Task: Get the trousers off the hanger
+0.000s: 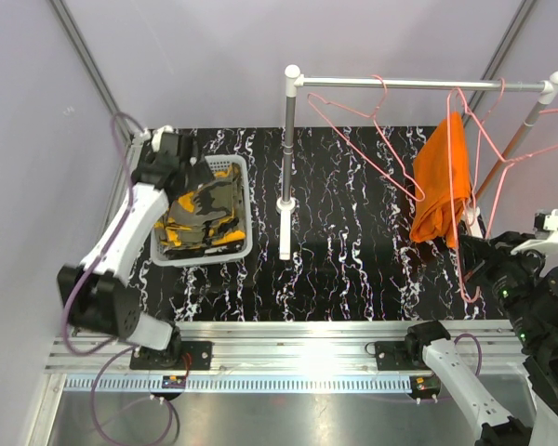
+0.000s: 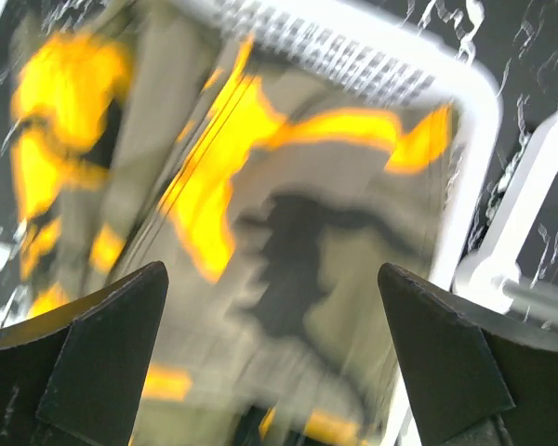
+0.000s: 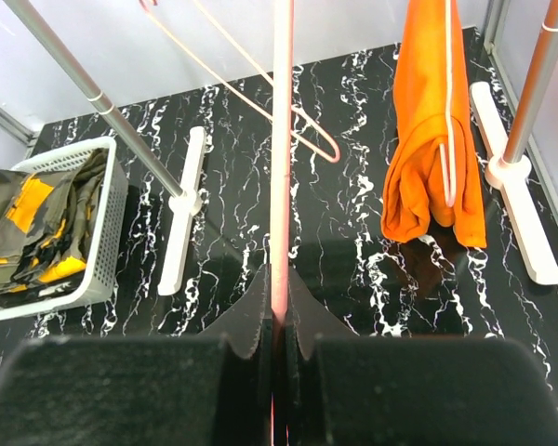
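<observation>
The plain orange trousers [image 1: 442, 177] [image 3: 418, 111] hang draped over a pink wire hanger [image 1: 452, 139] on the rail at the right. My right gripper [image 1: 472, 253] [image 3: 279, 279] is shut on a pink hanger wire [image 3: 281, 139] that runs straight up from the jaws, just left of the orange cloth. The camouflage trousers [image 1: 205, 214] [image 2: 288, 167] [image 3: 37, 232] lie crumpled in the white basket [image 1: 247, 209]. Just above them my left gripper [image 1: 201, 177] [image 2: 272, 268] stands open, holding nothing; its view is blurred.
A clothes rail [image 1: 418, 84] on white-footed posts [image 1: 286, 149] spans the black marbled table [image 1: 353, 269]. An empty pink hanger [image 1: 372, 130] hangs left of its middle and another [image 1: 502, 139] is off the rail, held in my right gripper. The basket's rim [image 3: 65, 153] is at the left.
</observation>
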You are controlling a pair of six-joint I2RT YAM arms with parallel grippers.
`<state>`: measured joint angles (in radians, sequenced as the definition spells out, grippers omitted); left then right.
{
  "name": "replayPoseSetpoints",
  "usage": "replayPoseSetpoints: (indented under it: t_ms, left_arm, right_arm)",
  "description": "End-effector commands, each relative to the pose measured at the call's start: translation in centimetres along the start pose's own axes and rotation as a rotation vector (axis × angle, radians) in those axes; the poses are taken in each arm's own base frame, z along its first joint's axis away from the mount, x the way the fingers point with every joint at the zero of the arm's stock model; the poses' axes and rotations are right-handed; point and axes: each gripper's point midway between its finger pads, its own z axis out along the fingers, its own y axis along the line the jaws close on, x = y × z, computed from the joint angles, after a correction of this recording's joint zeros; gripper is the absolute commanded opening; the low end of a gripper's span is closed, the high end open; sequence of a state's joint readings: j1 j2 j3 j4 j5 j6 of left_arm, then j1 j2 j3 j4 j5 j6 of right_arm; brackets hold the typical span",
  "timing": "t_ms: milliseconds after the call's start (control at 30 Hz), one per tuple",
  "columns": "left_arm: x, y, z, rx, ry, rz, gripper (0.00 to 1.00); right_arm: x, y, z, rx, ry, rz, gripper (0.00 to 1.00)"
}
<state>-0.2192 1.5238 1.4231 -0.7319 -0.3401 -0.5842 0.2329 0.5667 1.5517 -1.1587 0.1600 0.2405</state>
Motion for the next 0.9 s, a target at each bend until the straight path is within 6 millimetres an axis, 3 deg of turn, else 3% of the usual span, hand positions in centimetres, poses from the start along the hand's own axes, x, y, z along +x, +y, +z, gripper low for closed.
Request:
replayPoseSetpoints:
  t_ms: [0,33,100,133,233,300,467,700,867]
  left_arm:
    - [4.4,1.3,0.1,0.029,0.069,-0.058,0.99]
    - [7.7,2.6,0.6,0.032,0.120,-0.049,0.99]
    - [9.9,1.6,1.4,0.121,0.156,-0.060,0.99]
    - [12.1,2.2,2.4,0.098,0.215,-0.046,0.99]
    - [15.4,2.8,4.5,0.063,0.321,0.004,0.99]
    - [16.2,3.4,5.4,0.038,0.346,0.054,0.99]
    - [15.2,4.8,7.7,-0.049,0.343,0.170,0.99]
    - [11.3,2.9,10.0,-0.065,0.338,0.334,0.99]
    - [10.0,1.9,9.9,-0.059,0.357,0.400,0.99]
  right_arm:
    - [0.0,-0.6,0.5,0.040,-0.002,0.010,0.00]
    - [0.1,-0.7,0.5,0.048,0.002,0.007,0.00]
    - [0.4,-0.9,0.8,0.059,0.016,0.002,0.00]
    - [0.4,-1.0,1.0,0.065,0.020,0.000,0.00]
    - [0.5,-1.4,1.6,0.094,0.025,-0.005,0.00]
    - [0.7,-1.4,2.0,0.099,0.030,-0.006,0.00]
    - [1.1,-1.0,3.0,0.081,0.041,-0.008,0.00]
    - [0.6,-1.2,3.8,0.093,0.038,-0.047,0.00]
    - [0.6,-0.6,4.9,0.072,0.049,-0.071,0.00]
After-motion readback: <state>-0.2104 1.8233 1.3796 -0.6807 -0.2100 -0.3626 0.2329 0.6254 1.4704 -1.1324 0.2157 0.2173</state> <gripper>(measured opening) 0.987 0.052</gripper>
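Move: The camouflage trousers in the basket lie under the left hand, about 6 cm back, 1 cm left and 15 cm down, the basket centred with them; the white rack foot is some 9 cm back, 17 cm right and 20 cm below. From the right hand, the rail's middle is about 26 cm ahead, 6 cm left and slightly higher; the orange trousers hang 24 cm ahead, 2 cm right, 18 cm lower. The left hand, fingers kept wide open, drops about 13 cm while drawing back 7 cm, down onto the camouflage trousers in the basket, then sweeps forward again low by nearly as much, its fingers tipping some 20 degrees further down and pushing the cloth and basket forward. Meanwhile the right hand keeps its pinch on the long bar of the empty pink hanger and eases first down, then forward, about 3 cm each way, bringing it towards the rail. ##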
